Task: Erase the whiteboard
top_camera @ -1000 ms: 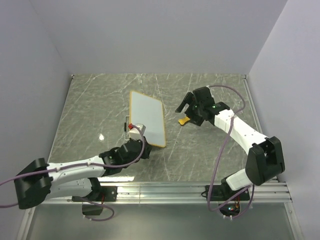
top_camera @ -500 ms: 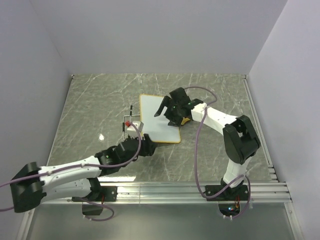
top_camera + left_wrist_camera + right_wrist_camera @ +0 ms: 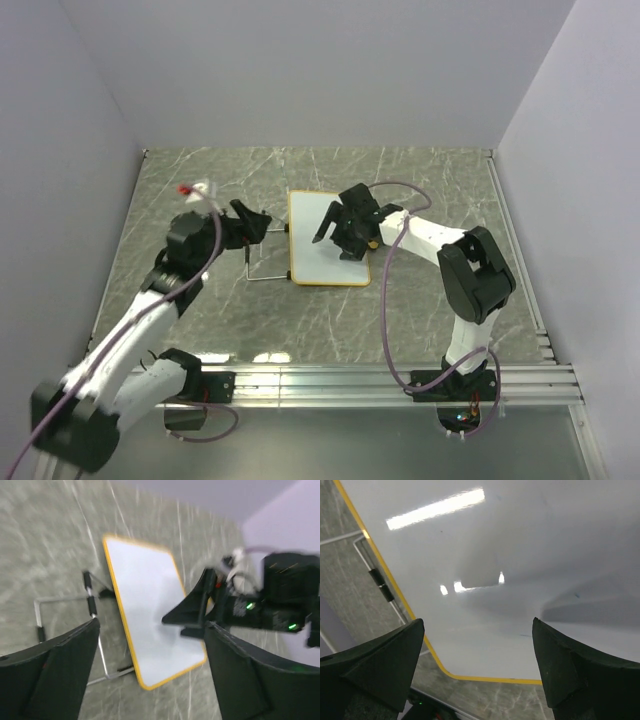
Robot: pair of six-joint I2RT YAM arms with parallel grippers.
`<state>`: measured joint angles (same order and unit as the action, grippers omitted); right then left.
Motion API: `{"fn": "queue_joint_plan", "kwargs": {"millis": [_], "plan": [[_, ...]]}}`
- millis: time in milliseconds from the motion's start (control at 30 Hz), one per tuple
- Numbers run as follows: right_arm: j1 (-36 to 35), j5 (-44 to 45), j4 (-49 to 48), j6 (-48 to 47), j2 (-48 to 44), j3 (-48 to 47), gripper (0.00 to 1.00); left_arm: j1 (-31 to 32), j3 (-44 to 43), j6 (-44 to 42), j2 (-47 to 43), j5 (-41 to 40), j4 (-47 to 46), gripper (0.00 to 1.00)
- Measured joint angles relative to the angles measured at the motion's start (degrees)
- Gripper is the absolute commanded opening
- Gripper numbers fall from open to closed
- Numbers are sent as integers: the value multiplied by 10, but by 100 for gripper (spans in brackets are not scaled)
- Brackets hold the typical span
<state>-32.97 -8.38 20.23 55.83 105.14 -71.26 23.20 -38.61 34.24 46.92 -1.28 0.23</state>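
Observation:
The whiteboard (image 3: 318, 246) lies flat on the marble table, a white panel in a yellow-orange frame with no writing that I can make out. Its thin wire stand (image 3: 262, 274) with black feet sticks out from its left edge. My left gripper (image 3: 258, 221) hovers left of the board's far left corner, open and empty; in the left wrist view the whiteboard (image 3: 145, 615) lies between its spread fingers. My right gripper (image 3: 338, 226) hangs open over the board's right half, nothing held. The right wrist view is filled by the whiteboard (image 3: 485, 555) surface between the fingers (image 3: 375, 665).
A small yellow piece (image 3: 372, 243) peeks out beside the right gripper, off the board's right edge. Walls close the table at the back and on both sides. The arms' mounting rail (image 3: 330, 380) runs along the near edge.
My left gripper opened and swung from the board's near left corner up to its far left. The board turned squarer on the table. My right gripper moved left over the board.

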Motion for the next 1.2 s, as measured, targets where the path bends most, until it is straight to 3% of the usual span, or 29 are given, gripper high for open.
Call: {"fn": "queue_joint_plan", "kwargs": {"millis": [67,200,433,567,767,1200], "plan": [[2,2,2,-5,-3,9,95,-33,-3,-4,92,90,-34,84],[12,4,6,-15,-11,24,95,-40,-36,-6,239,216,-48,82],[17,4,2,-15,-14,43,94,-40,-148,-5,346,357,-108,77],[17,4,2,-15,-15,43,94,-40,-172,-7,356,370,-111,74],[20,4,2,-15,-15,43,94,-40,-215,-36,395,338,-41,71],[25,3,5,-17,-8,28,94,-39,-218,-45,469,282,57,65]]}}
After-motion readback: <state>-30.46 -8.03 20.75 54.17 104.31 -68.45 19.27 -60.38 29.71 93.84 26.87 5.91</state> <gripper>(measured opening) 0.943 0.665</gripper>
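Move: The whiteboard lies flat. From the left hand its middle is about 6 cm ahead, 18 cm to the right and 23 cm down, with its left edge only half as far right. The wire stand sticks out on the near side, about 2 cm ahead and 4 cm right, 24 cm down. The eraser is some 4 cm ahead and 29 cm right. The right hand hovers about 5 cm over the board's middle, 1 cm short of it; from it, the eraser lies 10 cm right, level with it. Towards the whiteboard's left edge, the left hand comes in right and forward while dropping, lifts about 6 cm midway, then sinks again to finish some 14 cm lower, just over the edge. It turns clockwise and tips down about 30 degrees, its fingers narrowing partly but not shutting. The right hand eases slightly right and down, then stays low over the board, fingers open; no touch can be made out from either hand. ##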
